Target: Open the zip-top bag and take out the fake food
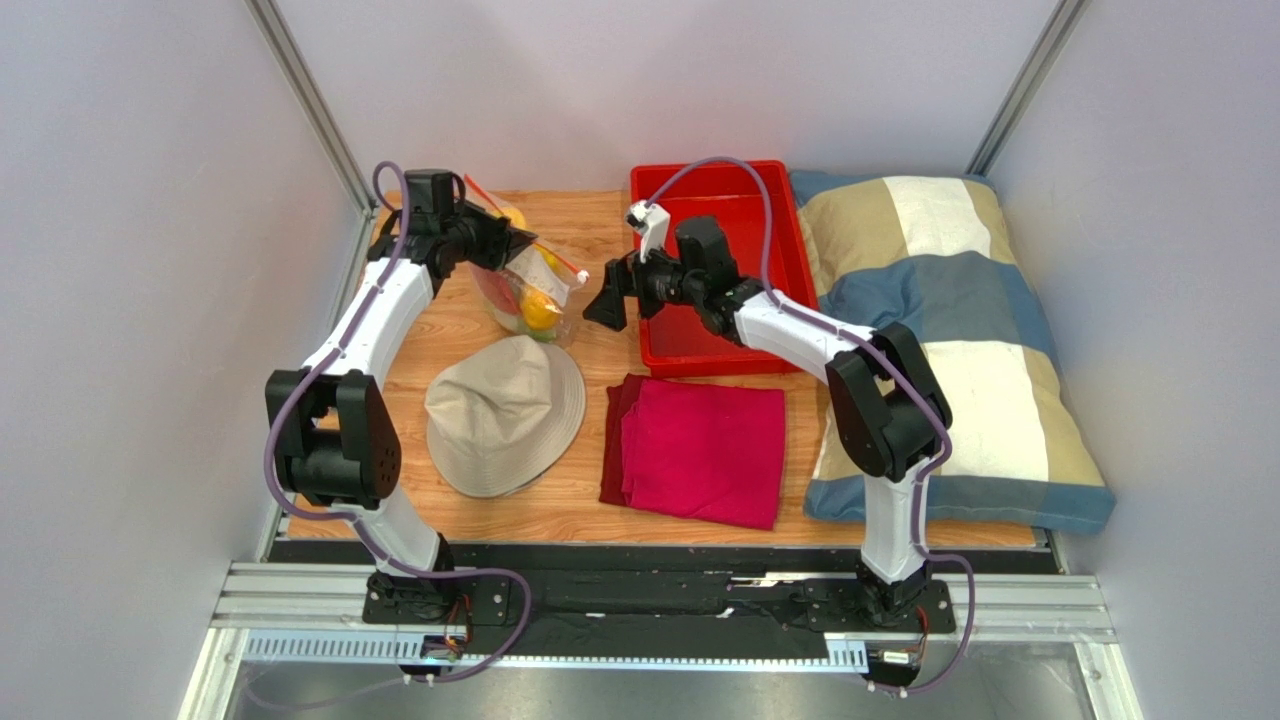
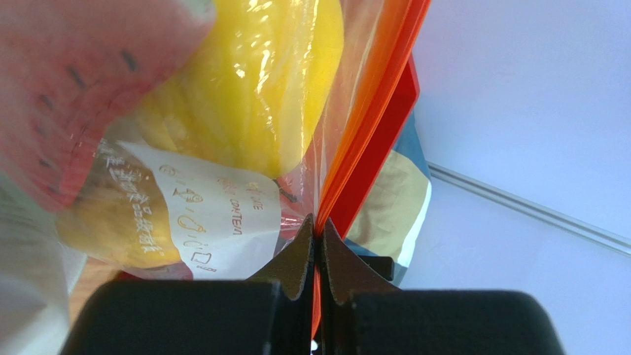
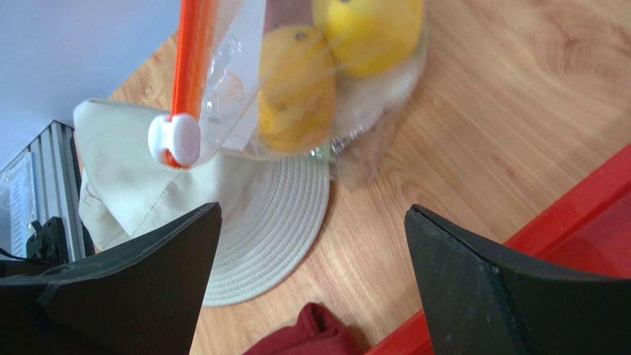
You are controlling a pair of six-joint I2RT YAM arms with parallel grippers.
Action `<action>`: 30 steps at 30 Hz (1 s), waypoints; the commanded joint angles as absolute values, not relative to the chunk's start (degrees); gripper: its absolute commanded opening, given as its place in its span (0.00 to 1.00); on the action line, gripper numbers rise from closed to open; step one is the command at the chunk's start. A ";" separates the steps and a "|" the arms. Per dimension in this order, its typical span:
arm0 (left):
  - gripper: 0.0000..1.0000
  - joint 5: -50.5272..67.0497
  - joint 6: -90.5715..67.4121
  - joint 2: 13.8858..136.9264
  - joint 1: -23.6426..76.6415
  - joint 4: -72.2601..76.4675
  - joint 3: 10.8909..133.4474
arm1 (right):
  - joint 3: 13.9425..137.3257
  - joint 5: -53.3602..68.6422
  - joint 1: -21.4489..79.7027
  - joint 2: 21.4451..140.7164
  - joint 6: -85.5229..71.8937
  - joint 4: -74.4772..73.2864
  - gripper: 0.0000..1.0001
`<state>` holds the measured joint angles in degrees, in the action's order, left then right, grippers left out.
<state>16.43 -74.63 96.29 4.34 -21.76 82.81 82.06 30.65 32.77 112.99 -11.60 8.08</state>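
Note:
The zip-top bag (image 1: 529, 282) hangs off the table at the back left, its lower end near the wood. My left gripper (image 2: 318, 225) is shut on its orange-red zip strip (image 2: 370, 126). Through the clear plastic I see fake food: a yellow fruit (image 2: 252, 81) and a watermelon slice (image 2: 67, 89). My right gripper (image 1: 601, 305) stands open just right of the bag, nothing between its fingers. From the right wrist view, the strip's white slider (image 3: 174, 139) hangs ahead of the left finger, with yellow pieces (image 3: 296, 85) behind it in the bag.
A beige hat (image 1: 504, 413) lies in front of the bag. A folded dark red cloth (image 1: 699, 447) lies to its right. A red tray (image 1: 751, 195) stands at the back, under the right arm. A checked pillow (image 1: 947, 330) fills the right side.

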 commanded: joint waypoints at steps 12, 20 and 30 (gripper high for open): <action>0.00 14.59 -82.35 93.87 5.45 -22.50 86.93 | 83.40 29.71 32.52 116.54 -21.36 39.03 0.61; 0.00 16.43 -78.34 93.52 5.36 -19.70 86.75 | 88.57 32.33 32.26 119.61 -23.82 37.71 0.22; 0.52 19.33 -27.72 91.41 5.71 -29.97 96.15 | 103.59 48.40 29.71 122.95 -13.81 15.40 0.00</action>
<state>17.02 -51.44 95.22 5.23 -27.97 94.13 95.83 40.18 30.68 121.84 -20.75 24.49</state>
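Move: Held up in front of the right hand, the white slider on the orange zip strip lies about 3 cm ahead, 4 cm to its left and 5 cm above it. The bag's food-filled body sits some 9 cm left, 2 cm ahead and 4 cm lower than that hand; the red tray's middle is about 16 cm right and 6 cm ahead, the hat 15 cm left and 15 cm back, both some 12 cm below. From the left hand, already pinching the strip, the slider is about 8 cm right, 4 cm back and 2 cm lower. Rising some 6 cm while easing forward and left, the open right hand tilts its fingers up almost level and shuts them on the slider end of the orange strip, then carries on up about 2 cm. The left hand holds its pinch nearly still until then, finally opens to roughly half, letting go of the strip, and lifts about 5 cm, its wrist turning some 25 degrees with fingertips tipping up. ##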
